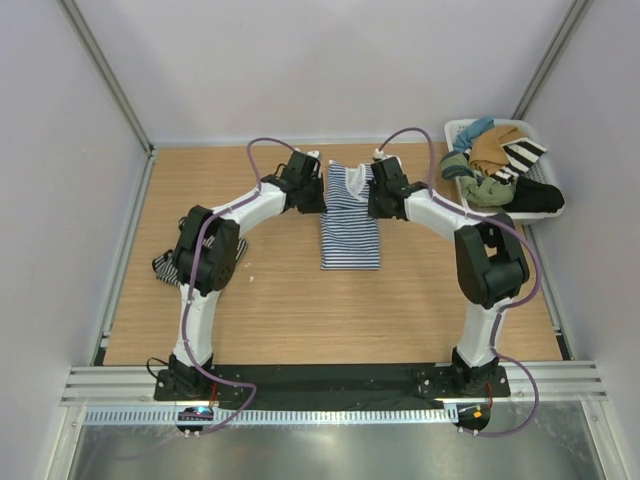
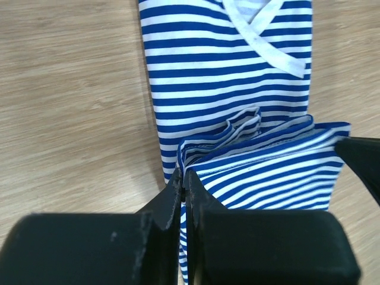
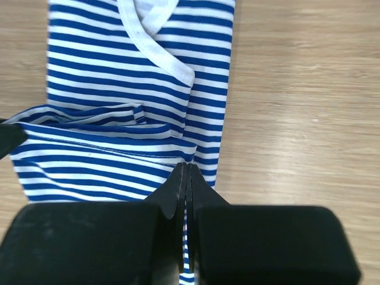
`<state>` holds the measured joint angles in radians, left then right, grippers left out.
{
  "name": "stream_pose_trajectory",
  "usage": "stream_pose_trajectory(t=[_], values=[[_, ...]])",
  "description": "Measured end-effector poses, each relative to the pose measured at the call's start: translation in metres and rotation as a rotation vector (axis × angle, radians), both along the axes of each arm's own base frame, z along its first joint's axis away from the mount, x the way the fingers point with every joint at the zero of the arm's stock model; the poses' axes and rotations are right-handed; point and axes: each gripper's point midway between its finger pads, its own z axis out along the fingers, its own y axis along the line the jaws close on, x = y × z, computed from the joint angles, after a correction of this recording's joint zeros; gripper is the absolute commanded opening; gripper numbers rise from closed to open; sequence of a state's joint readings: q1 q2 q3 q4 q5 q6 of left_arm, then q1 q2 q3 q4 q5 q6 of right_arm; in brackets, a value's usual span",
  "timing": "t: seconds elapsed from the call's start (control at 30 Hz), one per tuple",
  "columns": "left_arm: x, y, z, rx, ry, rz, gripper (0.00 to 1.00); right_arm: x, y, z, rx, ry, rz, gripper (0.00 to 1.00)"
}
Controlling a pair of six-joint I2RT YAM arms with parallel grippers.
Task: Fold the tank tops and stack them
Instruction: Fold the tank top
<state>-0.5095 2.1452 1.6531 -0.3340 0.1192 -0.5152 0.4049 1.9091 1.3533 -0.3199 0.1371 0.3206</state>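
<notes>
The blue-and-white tank top [image 1: 350, 235] lies as a narrow strip in the middle of the table, its white-trimmed neckline [image 2: 264, 41] at one end. My left gripper [image 1: 322, 196] is shut on its left edge, and the cloth is pinched between the jaws in the left wrist view [image 2: 184, 178]. My right gripper [image 1: 373, 197] is shut on the opposite edge [image 3: 187, 169]. A fold of striped cloth [image 3: 89, 148] is raised between the two grippers. The fine black-and-white tank top [image 1: 166, 268] lies at the left, mostly hidden under the left arm.
A white basket [image 1: 455, 130] at the back right holds tan, green, teal and black clothes and a bold wide-striped cloth [image 1: 522, 155]. Bare wooden table [image 1: 280, 310] lies in front of the blue top. White walls enclose the table.
</notes>
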Motion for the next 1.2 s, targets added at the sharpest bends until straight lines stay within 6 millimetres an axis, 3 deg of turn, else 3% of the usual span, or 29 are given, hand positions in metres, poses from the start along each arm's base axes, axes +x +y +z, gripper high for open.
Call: stream_pose_trajectory(t=[0.17,0.27,0.5,0.57,0.63,0.7,0.73,0.77,0.8,0.9,1.07,1.17,1.2], values=[[0.0,-0.003,0.019,-0.022,-0.029,-0.007,0.0,-0.003,-0.006,0.034,0.027,-0.101,-0.031,0.01],[0.0,-0.005,0.027,-0.033,-0.046,-0.01,0.0,-0.002,-0.007,0.04,0.03,-0.123,-0.041,0.01],[0.01,-0.011,0.024,-0.036,-0.051,-0.012,0.0,0.001,-0.012,0.023,-0.005,-0.102,-0.068,0.01],[0.015,-0.014,0.016,-0.032,-0.045,-0.011,0.0,0.002,-0.014,0.011,-0.02,-0.083,-0.077,0.01],[0.021,-0.017,0.005,-0.025,-0.034,-0.011,0.01,0.003,-0.016,0.0,-0.033,-0.064,-0.082,0.07],[0.023,-0.018,-0.01,-0.011,-0.015,-0.01,0.08,0.005,-0.016,-0.009,-0.042,-0.043,-0.087,0.13],[0.023,-0.017,-0.017,-0.003,-0.005,-0.007,0.15,0.007,-0.016,-0.011,-0.045,-0.036,-0.089,0.2],[0.022,-0.016,-0.023,0.006,0.005,-0.006,0.31,0.011,-0.016,-0.013,-0.046,-0.031,-0.093,0.27],[0.021,-0.014,-0.027,0.018,0.015,-0.006,0.38,0.014,-0.015,-0.014,-0.046,-0.031,-0.097,0.42],[0.018,-0.009,-0.03,0.041,0.029,0.004,0.52,0.016,-0.017,-0.012,-0.047,-0.036,-0.11,0.49],[0.01,0.0,-0.014,0.055,0.015,0.021,0.61,0.006,-0.021,0.001,-0.032,-0.051,-0.115,0.52],[-0.008,0.01,0.011,0.039,0.006,0.032,0.6,-0.011,-0.021,0.018,0.009,-0.062,-0.095,0.45],[-0.016,0.014,0.02,0.029,0.0,0.038,0.59,-0.017,-0.019,0.024,0.031,-0.066,-0.082,0.38]])
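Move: Pinched at its two corners, the tank top's folded-up edge hangs just above the lying upper body. For the left hand, its landing spot is about 2 cm ahead, 1 cm right and 3 cm down, with the neckline 8 cm ahead and 7 cm right and the bottom fold 16 cm back and 6 cm right. From the right hand, its spot is about 1 cm ahead, 2 cm right and 2 cm down; the neckline is 9 cm ahead and 4 cm left. Lifting the held edge about 3 to 4 cm, both hands then carry it down and a little forward, the left the farther at some 2 cm, easing slightly to the right, and lay it on the upper body. There the fingers open and let go, and both hands draw back and upward, open, by about 5 cm. ##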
